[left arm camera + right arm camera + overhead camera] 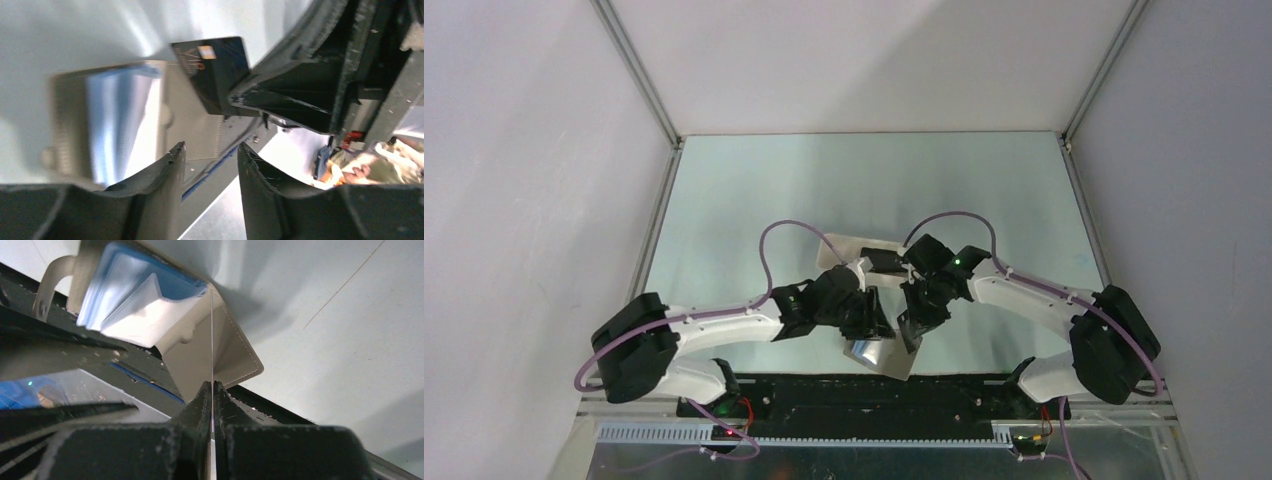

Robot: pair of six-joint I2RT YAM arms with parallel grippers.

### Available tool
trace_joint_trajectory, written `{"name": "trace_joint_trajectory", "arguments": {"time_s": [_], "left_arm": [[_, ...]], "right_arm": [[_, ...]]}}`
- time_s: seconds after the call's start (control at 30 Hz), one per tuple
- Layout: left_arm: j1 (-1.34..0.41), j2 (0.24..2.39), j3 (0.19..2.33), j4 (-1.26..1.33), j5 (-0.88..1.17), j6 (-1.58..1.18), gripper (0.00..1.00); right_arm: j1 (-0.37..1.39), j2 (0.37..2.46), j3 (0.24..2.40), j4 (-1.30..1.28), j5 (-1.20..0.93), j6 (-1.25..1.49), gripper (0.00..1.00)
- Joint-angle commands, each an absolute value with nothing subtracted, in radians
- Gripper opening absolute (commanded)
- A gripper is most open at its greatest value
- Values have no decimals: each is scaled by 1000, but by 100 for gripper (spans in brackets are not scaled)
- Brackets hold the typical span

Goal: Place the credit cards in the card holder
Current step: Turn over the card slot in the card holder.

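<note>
The card holder lies unfolded near the table's front edge, grey-brown with a silvery-blue inside; in the top view it shows as a shiny patch. My right gripper is shut on a black credit card, seen edge-on in its own view, with the card's far edge at the holder's pocket side. My left gripper is open just before the holder's near edge, with nothing between its fingers. Both grippers meet over the holder.
A long white tray lies slantwise under the two wrists. The black base rail runs along the table's front edge just in front of the holder. Walls enclose the table on the left, right and back.
</note>
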State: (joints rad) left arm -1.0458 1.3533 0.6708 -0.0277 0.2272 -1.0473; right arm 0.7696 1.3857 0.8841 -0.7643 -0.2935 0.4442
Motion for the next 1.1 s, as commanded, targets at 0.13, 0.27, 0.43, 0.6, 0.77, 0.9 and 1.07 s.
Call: {"name": "trace_joint_trajectory", "arguments": {"time_s": [0.13, 0.27, 0.43, 0.6, 0.77, 0.9, 1.07], "left_arm": [[-1002, 1319, 644, -123, 101, -1048, 39], [-991, 1338, 630, -127, 94, -1050, 38], [-985, 1362, 613, -132, 79, -1062, 37], [-970, 1381, 603, -145, 61, -1086, 33], [-964, 1396, 612, -153, 60, -1090, 23], [-932, 1366, 546, -9, 106, -1136, 18], [-882, 1362, 446, 190, 242, -1182, 23]], "right_arm": [[802, 1426, 885, -785, -244, 454, 0], [817, 1444, 885, -794, -232, 456, 0], [822, 1452, 885, -803, -220, 456, 0], [823, 1456, 885, -808, -213, 459, 0], [825, 1461, 885, -807, -208, 457, 0], [827, 1477, 884, -804, -206, 453, 0], [829, 1482, 885, -798, -207, 453, 0]]}}
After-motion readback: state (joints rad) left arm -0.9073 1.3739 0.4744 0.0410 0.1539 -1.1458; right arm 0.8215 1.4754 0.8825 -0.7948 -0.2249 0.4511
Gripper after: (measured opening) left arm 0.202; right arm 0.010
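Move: Some 5 cm to the left hand's left, about 1 cm nearer the base and 8 cm below it, lies the clear card slot of the open card holder. The holder's bare panel is roughly 4 cm back and 3 cm right of this hand; the white tray is some 16 cm ahead and 5 cm left. For the right hand, already gripping the black card, the slot lies about 9 cm left, 5 cm back and 6 cm down. Sinking about 7 cm while swinging some 6 cm left and a little forward, the left hand comes back from over the bare panel to the outer left part of the clear card slot, tilting more steeply down, turning counter-clockwise and narrowing its fingers until the tips come close around the slot's edge. The right hand keeps its shut grip on the black card and eases down about 2.5 cm. ##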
